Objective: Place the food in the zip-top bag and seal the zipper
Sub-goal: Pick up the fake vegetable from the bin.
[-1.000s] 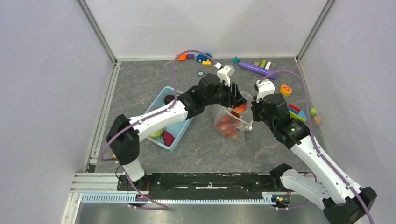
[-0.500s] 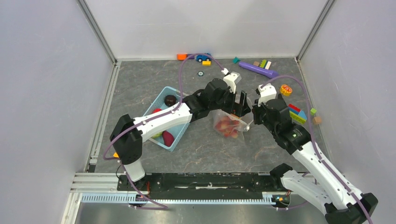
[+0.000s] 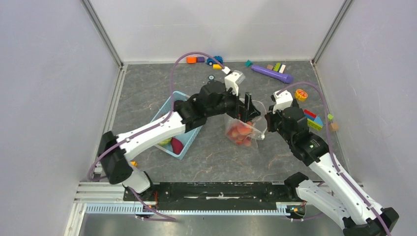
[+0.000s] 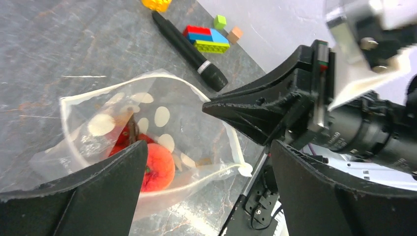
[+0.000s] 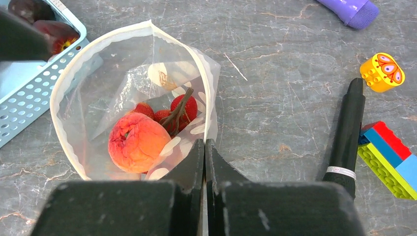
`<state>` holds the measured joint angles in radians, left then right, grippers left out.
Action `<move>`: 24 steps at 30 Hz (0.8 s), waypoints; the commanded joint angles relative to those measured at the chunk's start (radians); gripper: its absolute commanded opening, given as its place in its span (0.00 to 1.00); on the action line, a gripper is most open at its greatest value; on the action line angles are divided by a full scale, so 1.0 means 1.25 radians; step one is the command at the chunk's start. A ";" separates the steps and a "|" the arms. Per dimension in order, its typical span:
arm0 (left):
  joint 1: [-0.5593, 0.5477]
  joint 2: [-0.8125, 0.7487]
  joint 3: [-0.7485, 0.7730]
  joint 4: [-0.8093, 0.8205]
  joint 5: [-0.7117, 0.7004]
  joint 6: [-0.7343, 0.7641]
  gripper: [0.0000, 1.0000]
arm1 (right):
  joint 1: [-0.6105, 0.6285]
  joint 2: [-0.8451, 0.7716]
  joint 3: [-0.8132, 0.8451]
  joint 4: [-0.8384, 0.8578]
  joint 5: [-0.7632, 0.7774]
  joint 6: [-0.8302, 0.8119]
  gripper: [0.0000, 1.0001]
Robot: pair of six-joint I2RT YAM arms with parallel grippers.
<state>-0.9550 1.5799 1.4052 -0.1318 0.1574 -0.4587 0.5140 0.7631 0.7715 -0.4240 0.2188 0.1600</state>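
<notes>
The zip-top bag (image 5: 147,73) stands on the table with its mouth held wide open. Inside lies food: an orange peach (image 5: 137,142) and red pieces with stems (image 5: 184,105). My right gripper (image 5: 204,147) is shut on the near side of the bag's rim, where the zipper (image 5: 61,88) runs as a white strip. My left gripper (image 4: 206,191) hangs open just above the bag (image 4: 147,123), with nothing between its fingers and the peach (image 4: 157,167) below. In the top view, the left gripper (image 3: 244,106) is over the bag (image 3: 242,130) and the right gripper (image 3: 264,127) is at its right edge.
A light blue basket (image 3: 169,105) left of the bag holds more food, maroon (image 3: 177,146) and green pieces. A black marker (image 5: 346,132), a yellow block (image 5: 382,72) and coloured bricks (image 5: 388,157) lie to the right. A purple tube (image 3: 271,73) and small toys line the back wall.
My left gripper has opened wide above the bag mouth, and its arm swung right and then back a little to the left. The right gripper kept its hold on the rim.
</notes>
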 commanded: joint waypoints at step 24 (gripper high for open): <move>0.334 -0.384 -0.278 -0.615 -0.556 -0.292 1.00 | -0.003 0.014 -0.013 0.041 0.018 -0.022 0.00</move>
<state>-0.5522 1.1404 1.0622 -0.7719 -0.4328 -0.7189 0.5140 0.7811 0.7586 -0.4049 0.2222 0.1478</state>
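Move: Far over to the left hand's left is the bin: its green cabbage lies some 38 cm left, level fore and aft, about 24 cm lower. The purple potato is 31 cm left and 5 cm back, the red tomato 36 cm left and 5 cm ahead, the dark red fruit 25 cm left and 12 cm ahead, all low. The peach in the bag sits almost straight below that hand. From the right hand the cabbage is about 45 cm left, level fore and aft, and 18 cm down. Leaving the open bag, the empty left hand lifts a couple of centimetres, then sweeps about 32 cm left to above the bin, sinking roughly 10 cm below its starting height and bearing slightly forward. The wrist swings some 60 degrees counter-clockwise, bringing the wide-open fingers from pointing right to forward and steeply down. The right hand stays, still pinching the bag's rim. ##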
